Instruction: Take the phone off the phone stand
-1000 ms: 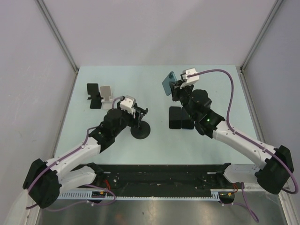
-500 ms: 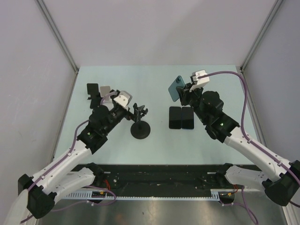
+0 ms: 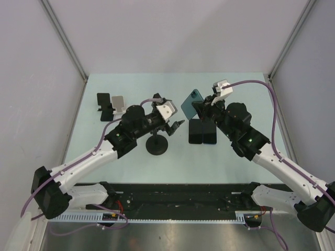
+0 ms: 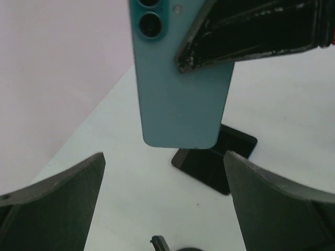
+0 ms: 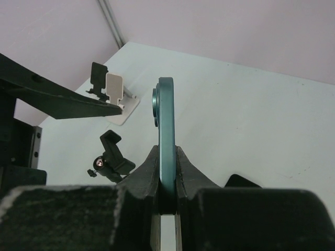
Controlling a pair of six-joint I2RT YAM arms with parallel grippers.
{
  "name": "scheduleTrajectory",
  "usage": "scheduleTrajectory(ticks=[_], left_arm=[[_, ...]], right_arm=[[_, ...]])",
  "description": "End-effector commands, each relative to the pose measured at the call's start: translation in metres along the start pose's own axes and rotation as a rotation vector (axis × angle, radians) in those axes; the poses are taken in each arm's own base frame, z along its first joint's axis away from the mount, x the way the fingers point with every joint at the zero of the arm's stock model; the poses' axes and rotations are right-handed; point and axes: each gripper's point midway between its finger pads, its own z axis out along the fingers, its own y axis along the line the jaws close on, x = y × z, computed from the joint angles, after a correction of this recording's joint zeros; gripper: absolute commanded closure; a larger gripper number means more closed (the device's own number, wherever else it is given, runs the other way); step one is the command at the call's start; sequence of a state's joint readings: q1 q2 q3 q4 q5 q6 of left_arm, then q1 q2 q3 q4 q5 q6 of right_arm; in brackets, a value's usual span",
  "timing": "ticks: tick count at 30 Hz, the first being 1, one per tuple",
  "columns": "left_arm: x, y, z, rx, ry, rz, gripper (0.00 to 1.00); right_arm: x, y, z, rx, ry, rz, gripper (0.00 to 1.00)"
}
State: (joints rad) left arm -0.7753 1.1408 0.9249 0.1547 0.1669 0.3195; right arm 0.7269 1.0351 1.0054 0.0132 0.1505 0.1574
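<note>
My right gripper [image 3: 201,109] is shut on a teal phone [image 3: 192,103] and holds it in the air, above and behind the two dark phones. In the right wrist view the phone [image 5: 166,130] stands edge-on, pinched between my right gripper's [image 5: 167,183] two pads. The black phone stand [image 3: 157,144], a round base with a clamp on top [image 5: 112,153], stands with nothing in it. My left gripper [image 3: 176,125] is open wide just right of the stand and points at the phone. In the left wrist view the phone's back [image 4: 180,89] hangs in front of my left gripper [image 4: 165,204], apart from both fingers.
Two dark phones [image 3: 202,131] lie flat side by side on the table, below the held phone. A small black stand [image 3: 104,106] and a small white stand [image 3: 119,103] sit at the back left. Grey walls close in the table on three sides.
My left gripper has opened wide, come off the phone stand and swung right toward the teal phone. My right gripper has shifted the phone slightly nearer.
</note>
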Motion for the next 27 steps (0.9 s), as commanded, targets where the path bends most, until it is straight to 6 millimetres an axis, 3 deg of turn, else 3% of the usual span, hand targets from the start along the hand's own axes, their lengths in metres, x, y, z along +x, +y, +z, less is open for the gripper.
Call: scheduleTrajectory(ticks=[1, 8, 18, 21, 27], left_arm=[[-0.03, -0.005, 0.016, 0.062, -0.083, 0.129, 0.0], [-0.024, -0.006, 0.038, 0.055, -0.064, 0.122, 0.0], [-0.02, -0.005, 0.048, 0.011, -0.064, 0.107, 0.02], [-0.017, -0.005, 0.048, 0.004, -0.063, 0.084, 0.15], [-0.012, -0.003, 0.047, -0.031, -0.062, 0.013, 0.64]], right_arm=[[-0.049, 0.018, -0.012, -0.079, -0.135, 0.047, 1.0], [-0.044, 0.027, -0.014, -0.114, -0.116, 0.065, 1.0], [-0.041, 0.038, -0.015, -0.151, -0.105, 0.074, 1.0], [-0.039, 0.041, -0.014, -0.164, -0.099, 0.073, 1.0], [-0.039, 0.041, -0.015, -0.178, -0.094, 0.064, 1.0]])
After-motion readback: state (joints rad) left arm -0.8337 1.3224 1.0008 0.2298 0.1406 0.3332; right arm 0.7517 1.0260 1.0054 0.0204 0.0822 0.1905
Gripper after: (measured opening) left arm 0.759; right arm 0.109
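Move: Ahead and to the right of the open left hand, about 3 cm farther out, 7 cm to the right and a couple of centimetres higher, is the middle of the phone, held in the right hand some 1 cm ahead and 1 cm left of that hand's point. The emptied phone stand is about 9 cm left of the left hand, 2 cm back and 20 cm below. Two black phones lie flat about 6 cm ahead, 16 cm right and 29 cm below the left hand. Reaching right, the left hand goes about 5 cm towards the phone's lower end, also sinking some 2 cm and edging forward, then nearly stops and closes its wide-open fingers part way, pinching the phone across its width. The right hand keeps its grip on the phone and brings it some 2 cm back and left to meet it, turning slightly counter-clockwise. ##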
